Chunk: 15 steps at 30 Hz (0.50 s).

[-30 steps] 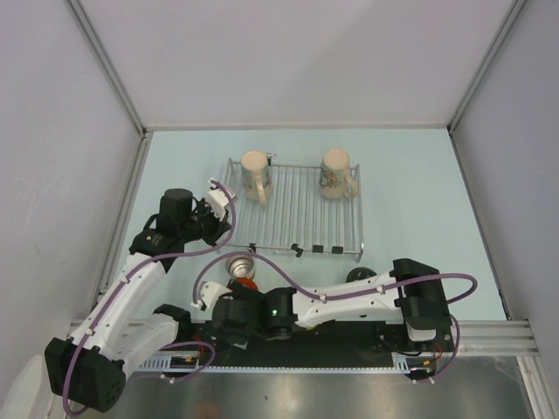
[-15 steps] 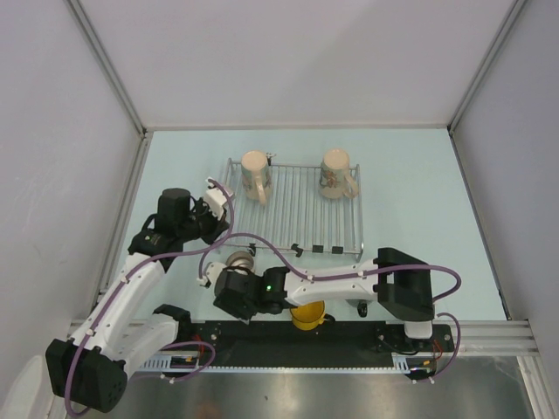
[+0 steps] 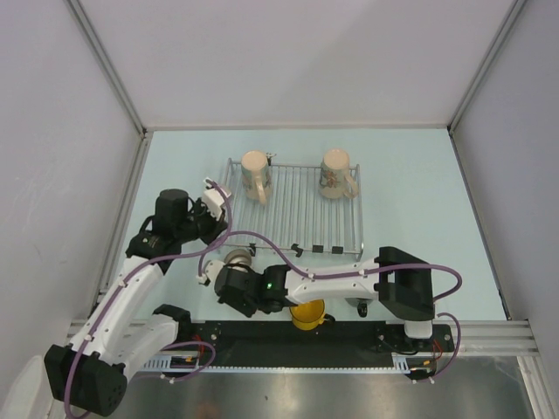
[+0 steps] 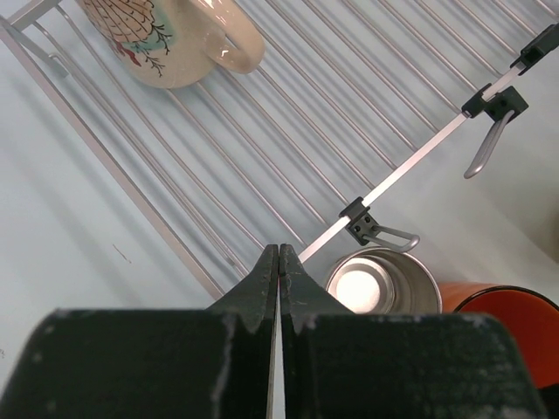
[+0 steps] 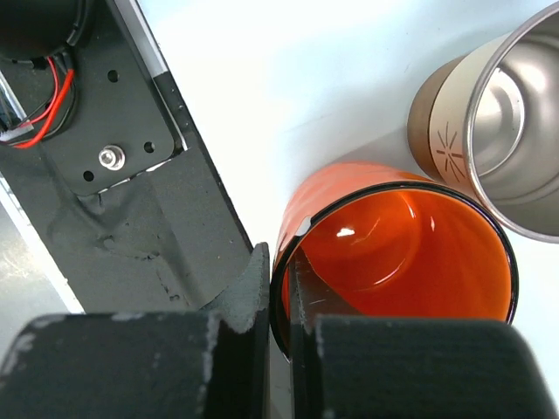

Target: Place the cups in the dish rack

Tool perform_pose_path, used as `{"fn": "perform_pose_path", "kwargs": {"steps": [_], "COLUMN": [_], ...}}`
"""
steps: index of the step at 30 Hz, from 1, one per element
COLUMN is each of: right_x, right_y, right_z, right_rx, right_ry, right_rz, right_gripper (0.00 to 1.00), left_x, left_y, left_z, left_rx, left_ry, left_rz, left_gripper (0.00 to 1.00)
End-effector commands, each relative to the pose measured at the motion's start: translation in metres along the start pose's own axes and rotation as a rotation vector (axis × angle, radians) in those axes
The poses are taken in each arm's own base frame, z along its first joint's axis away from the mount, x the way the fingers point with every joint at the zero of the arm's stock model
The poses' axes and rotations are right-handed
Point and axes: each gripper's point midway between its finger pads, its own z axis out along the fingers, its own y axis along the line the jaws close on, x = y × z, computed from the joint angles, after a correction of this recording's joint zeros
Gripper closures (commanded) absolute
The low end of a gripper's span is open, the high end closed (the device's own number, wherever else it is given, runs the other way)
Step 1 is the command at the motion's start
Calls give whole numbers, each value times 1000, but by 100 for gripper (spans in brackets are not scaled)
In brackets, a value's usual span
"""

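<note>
The dish rack [image 3: 301, 218] lies mid-table with two beige mugs [image 3: 255, 175] [image 3: 336, 173] on its far edge. In the right wrist view my right gripper [image 5: 281, 262] is shut on the rim of the orange mug [image 5: 397, 249], one finger inside and one outside. The steel cup [image 5: 498, 113] stands upright right beside it, in front of the rack [image 3: 238, 259]. A yellow mug [image 3: 307, 314] sits near the arm bases. My left gripper [image 4: 279, 253] is shut and empty, hovering over the rack's near left corner [image 4: 349, 113], above the steel cup [image 4: 384, 284].
The black base plate [image 3: 332, 336] runs along the near edge, close to the orange mug [image 4: 507, 305]. Black clips [image 4: 362, 223] stick out of the rack's front rail. Grey walls [image 3: 61, 131] enclose the table on three sides.
My right gripper has closed from wide open onto the orange mug's rim. The right arm shifted, uncovering the yellow mug. The left arm has barely moved.
</note>
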Motion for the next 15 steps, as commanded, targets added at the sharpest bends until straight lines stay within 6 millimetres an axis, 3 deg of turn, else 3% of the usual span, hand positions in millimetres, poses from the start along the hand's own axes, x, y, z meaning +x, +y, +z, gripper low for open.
{"fn": "perform_pose_path", "kwargs": {"steps": [1, 7, 8, 10, 11, 12, 14, 15], "right_x": [-13, -50, -64, -72, -89, -93, -107, -116], "right_y": [5, 10, 10, 5, 4, 0, -12, -10], "right_z": [-19, -76, -99, -118, -148, -158, -183, -219], "right_rx": [-27, -70, -86, -93, -118, -127, -178, -259], "right_ry": [-35, -192, -260, -315, -405, -439, -547, -637], "right_rz": [32, 62, 67, 85, 99, 113, 167, 171], "right_gripper": [100, 100, 100, 100, 100, 100, 100, 100], "left_x": [-20, -46, -51, -66, -71, -82, -98, -103], "left_y": [-2, -10, -11, -14, -16, -17, -23, -26], "left_z": [-16, -45, -49, -62, -66, -72, -82, -84], "left_rx": [-1, -7, -9, -11, -12, -11, 15, 32], "left_ry": [-56, -125, -138, -186, -199, -223, -260, -269], "left_rz": [12, 39, 31, 42, 24, 27, 15, 9], "left_gripper": [98, 96, 95, 92, 91, 87, 66, 60]}}
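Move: Pinched by its near rim, the red cup has its middle about 4 cm ahead of the right fingertips and 3 cm below. The dish rack's middle lies some 27 cm ahead and 12 cm to the right; the metal cup is about 12 cm ahead and 1 cm left, the yellow cup 1 cm ahead and 17 cm right, all 4 cm lower. From the left hand, the red cup is roughly 13 cm back, 5 cm right and 13 cm below. Lifting ever faster, the right hand carries the red cup up about 12 cm with a small drift of 3 cm to its right, keeping its shut pinch on the near rim while its left-pointing fingers tip up some 15 degrees. The empty left hand climbs about 9 cm clear of the rack's near left corner, easing back slightly, tilting its fingers up and starting to part them. ##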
